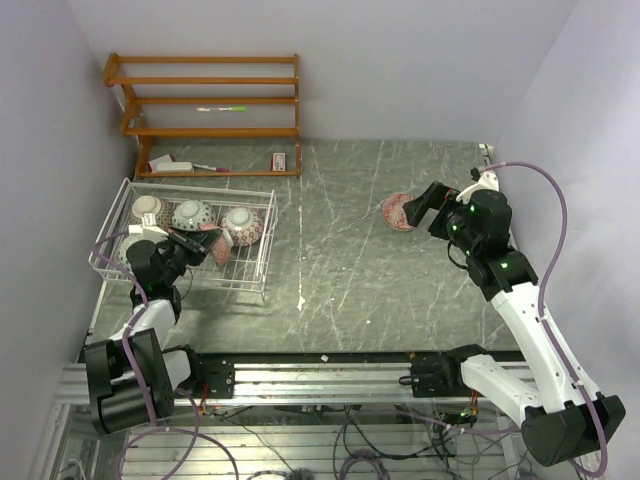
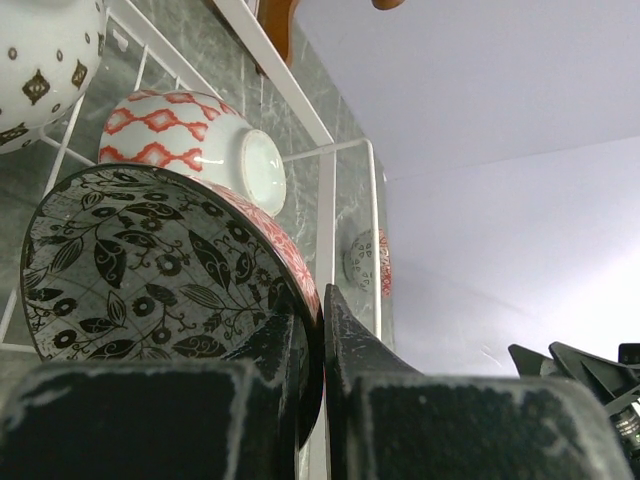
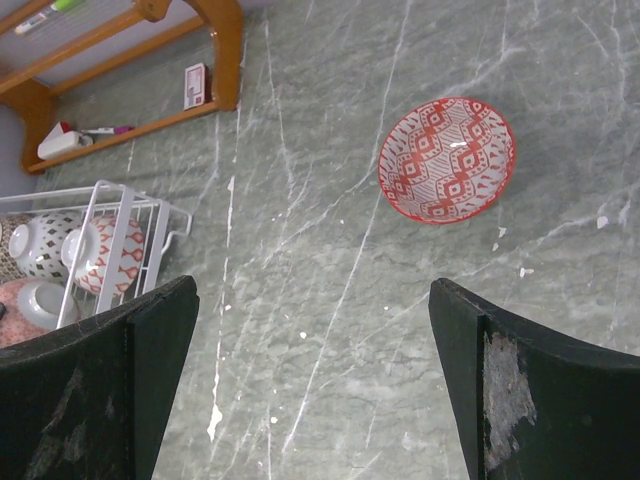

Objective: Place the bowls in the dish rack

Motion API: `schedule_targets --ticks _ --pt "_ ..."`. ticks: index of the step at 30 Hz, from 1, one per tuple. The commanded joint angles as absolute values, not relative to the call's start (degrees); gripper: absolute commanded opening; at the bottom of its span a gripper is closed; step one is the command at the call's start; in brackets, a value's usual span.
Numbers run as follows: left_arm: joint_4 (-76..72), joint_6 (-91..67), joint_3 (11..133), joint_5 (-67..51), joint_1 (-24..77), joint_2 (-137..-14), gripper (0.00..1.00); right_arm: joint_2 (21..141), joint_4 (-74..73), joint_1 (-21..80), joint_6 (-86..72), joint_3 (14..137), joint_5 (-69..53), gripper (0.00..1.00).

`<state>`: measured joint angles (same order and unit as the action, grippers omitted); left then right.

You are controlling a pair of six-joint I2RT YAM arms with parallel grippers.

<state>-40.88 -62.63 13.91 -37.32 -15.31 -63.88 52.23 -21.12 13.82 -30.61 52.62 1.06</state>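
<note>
The white wire dish rack [image 1: 200,187] stands at the table's left. Three bowls rest in it upside down: a tan one [image 1: 150,210], a blue one [image 1: 190,213] and a red-patterned one [image 1: 242,225]. My left gripper [image 1: 193,244] is inside the rack, shut on the rim of a bowl with a black-and-white leaf inside and a red outside [image 2: 130,265]; its fingers [image 2: 345,330] pinch the rim edge-on. Behind it lies the red-patterned bowl [image 2: 190,135]. A red bowl [image 3: 447,158] sits upright on the table, and my right gripper [image 3: 312,290] hovers open just short of it.
An orange-brown wooden shelf [image 1: 205,100] stands against the back wall, with small items on its bottom board [image 1: 190,166]. The rack's right wall [image 2: 328,200] rises close to the held bowl. White walls close in on the left and right.
</note>
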Motion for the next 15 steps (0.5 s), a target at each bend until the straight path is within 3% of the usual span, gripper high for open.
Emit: schedule_targets --ticks 1,5,9,15 --pt "-35.3 -60.0 13.3 -37.6 -16.4 -62.1 0.14 51.9 -19.2 13.4 -29.8 52.2 0.7 1.00" --pt "-25.3 -55.7 13.0 -33.4 -16.9 -58.8 0.27 52.3 -18.2 13.4 -29.6 51.4 0.1 1.00" --pt "-22.4 -53.8 10.8 -31.0 -18.8 -58.9 0.50 53.2 -17.3 13.4 -28.9 51.2 -1.0 1.00" --pt "-23.7 -53.2 9.2 -30.7 -21.1 -61.4 0.52 53.4 -16.8 13.4 -28.8 50.9 -1.3 1.00"
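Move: The floral bowl, already standing on edge in the front right of the dish rack with its rim between the left fingers, has its middle about 4 cm below the left hand, 2 cm to its right and 1 cm back. The red-patterned bowl sits about 4 cm ahead and 7 cm right of that hand, the dotted bowl about 7 cm ahead and 4 cm left, both some 5 cm lower. From the right hand, the floral bowl lies about 41 cm left, level fore and aft, and 15 cm lower. The left fingers let go of the floral bowl's rim, opening from nearly shut to about half wide, so that one finger stands on the flowered inside and the other on the outside. While opening, the hand sinks about 2.5 cm towards the rack and eases back and left some 1.5 cm each, its wrist tilting only slightly. ##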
